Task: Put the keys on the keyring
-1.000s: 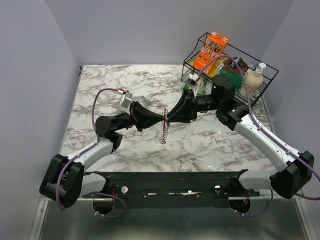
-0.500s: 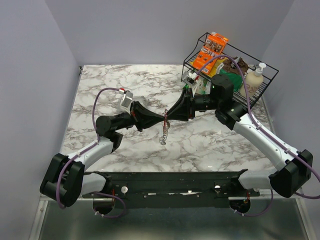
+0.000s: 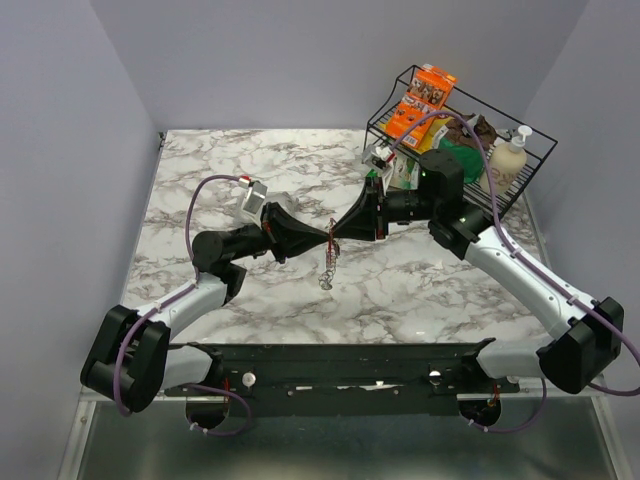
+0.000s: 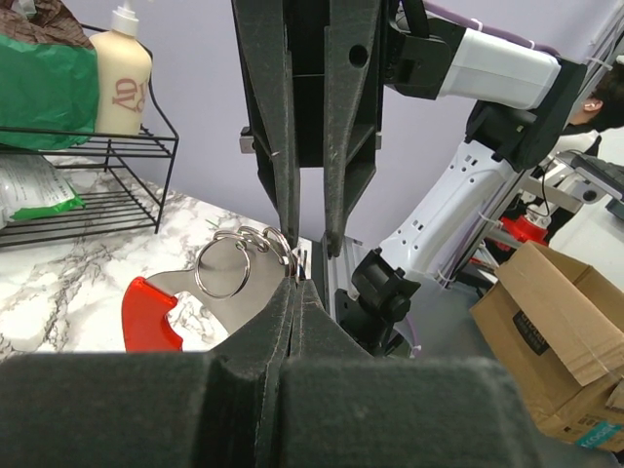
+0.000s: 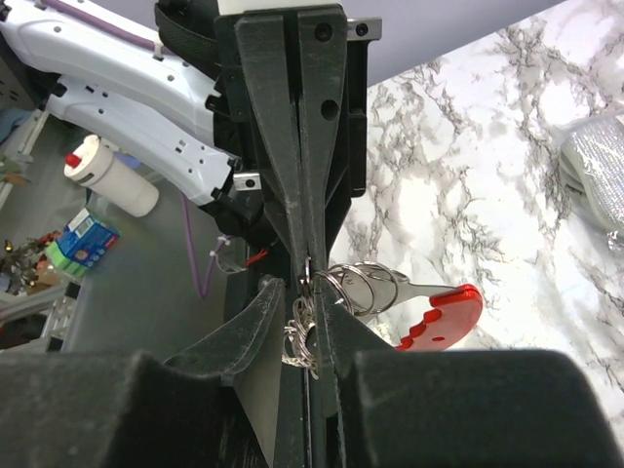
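The keyring (image 4: pixel 151 310), a red curved strip joined to silver rings (image 4: pixel 237 259), hangs above the marble where both arms meet. My left gripper (image 4: pixel 294 285) is shut, its tips pinching one ring. My right gripper (image 5: pixel 304 292) faces it tip to tip. Its fingers (image 5: pixel 261 322) stand slightly apart, straddling the left tips and a small cluster of rings (image 5: pixel 302 336). In the top view the left gripper (image 3: pixel 326 238) and right gripper (image 3: pixel 337 236) touch noses, and a thin chain (image 3: pixel 326 265) dangles below them. I cannot pick out the keys in any view.
A black wire rack (image 3: pixel 540 152) stands at the back right, just behind the right arm. It holds an orange box (image 3: pixel 425 95), a soap bottle (image 3: pixel 508 158) and a green bag (image 3: pixel 460 160). Bare marble table (image 3: pixel 220 160) lies to the left.
The right arm has crept a little down and left toward the left gripper, and its fingers have drawn closer together. The left arm and the dangling chain have stayed put.
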### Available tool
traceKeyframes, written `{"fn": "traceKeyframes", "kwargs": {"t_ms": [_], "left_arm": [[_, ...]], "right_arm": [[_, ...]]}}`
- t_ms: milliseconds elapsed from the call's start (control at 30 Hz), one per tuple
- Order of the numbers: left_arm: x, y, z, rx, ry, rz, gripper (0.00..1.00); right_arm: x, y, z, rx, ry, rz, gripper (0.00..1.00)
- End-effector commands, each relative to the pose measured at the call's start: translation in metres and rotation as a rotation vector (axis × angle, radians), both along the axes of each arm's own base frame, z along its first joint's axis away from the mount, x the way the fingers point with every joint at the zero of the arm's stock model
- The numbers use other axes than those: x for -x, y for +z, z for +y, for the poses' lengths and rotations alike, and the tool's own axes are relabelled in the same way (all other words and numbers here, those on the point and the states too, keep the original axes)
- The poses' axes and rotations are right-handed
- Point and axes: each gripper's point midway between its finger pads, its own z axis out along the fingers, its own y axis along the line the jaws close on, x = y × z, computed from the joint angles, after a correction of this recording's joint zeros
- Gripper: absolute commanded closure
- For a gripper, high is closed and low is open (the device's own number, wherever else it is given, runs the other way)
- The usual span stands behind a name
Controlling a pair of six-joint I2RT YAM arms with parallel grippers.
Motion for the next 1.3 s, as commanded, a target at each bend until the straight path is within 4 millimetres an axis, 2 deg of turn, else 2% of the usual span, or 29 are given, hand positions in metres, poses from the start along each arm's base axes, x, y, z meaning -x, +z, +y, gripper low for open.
{"fn": "traceKeyframes", "kwargs": {"t_ms": [0,200,300,467,767,867,900,933,1000,1033,1100,1133,1200,1267], "left_arm": [[0.031,0.055,0.011,0.151,-0.019,-0.350,1.00],[0.032,0.056,0.011,0.151,-0.023,-0.351,1.00],[0.033,0.055,0.011,0.148,-0.029,-0.348,1.00],[0.033,0.053,0.011,0.141,-0.031,-0.348,1.00],[0.028,0.040,0.007,0.060,-0.030,-0.333,1.00],[0.023,0.030,0.004,-0.010,-0.016,-0.335,0.90],[0.024,0.032,0.006,-0.020,-0.005,-0.350,0.81],[0.019,0.021,0.004,-0.066,-0.002,-0.286,0.76],[0.017,0.021,0.006,-0.108,0.037,-0.357,0.66],[0.011,0.009,0.005,-0.165,0.043,-0.298,0.63],[0.008,0.006,0.009,-0.217,0.084,-0.364,0.55],[0.007,-0.002,0.009,-0.267,0.081,-0.317,0.54],[0.004,-0.005,0.012,-0.317,0.101,-0.364,0.51],[0.004,-0.012,0.014,-0.377,0.091,-0.329,0.51]], "right_arm": [[-0.002,-0.018,0.003,0.043,-0.013,0.022,0.75],[-0.002,-0.021,0.007,0.056,-0.019,0.020,0.76],[-0.003,-0.022,0.009,0.058,-0.019,0.028,0.82],[-0.004,-0.018,0.010,0.055,-0.031,0.026,0.99],[-0.006,-0.023,0.006,0.088,-0.062,0.025,0.99],[-0.007,-0.024,0.004,0.102,-0.065,0.017,0.99],[-0.007,-0.025,0.004,0.108,-0.064,0.018,0.99],[-0.007,-0.025,0.003,0.111,-0.065,0.015,0.99],[-0.006,-0.026,0.003,0.120,-0.056,0.012,0.99],[-0.005,-0.027,0.003,0.123,-0.052,0.011,0.99],[-0.005,-0.029,0.002,0.134,-0.047,0.010,0.99],[-0.004,-0.029,0.003,0.136,-0.038,0.009,0.99],[-0.004,-0.033,0.002,0.152,-0.030,0.012,0.99],[-0.002,-0.034,0.001,0.166,-0.011,0.007,0.99]]}}
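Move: My left fingers already pinch the metal keyring. It sits about 1 cm to the left of my right hand point and 1 cm below it, level with it forward and back, with my right fingers partly open. The red handle stands some 3 cm ahead of my right hand and 3 cm lower; the chain hangs straight beneath, its middle about 6 cm down. I take the keyring over: my right hand dips just over 1 cm, edging left, and pinches it while my left holds still. Only then do I open my left fingers about halfway and draw that hand up some 2 cm, slightly back and left, rolling it about 20 degrees. My right hand keeps its pinch and carries the keyring down another 2 cm, its fingertips tipping downward. ##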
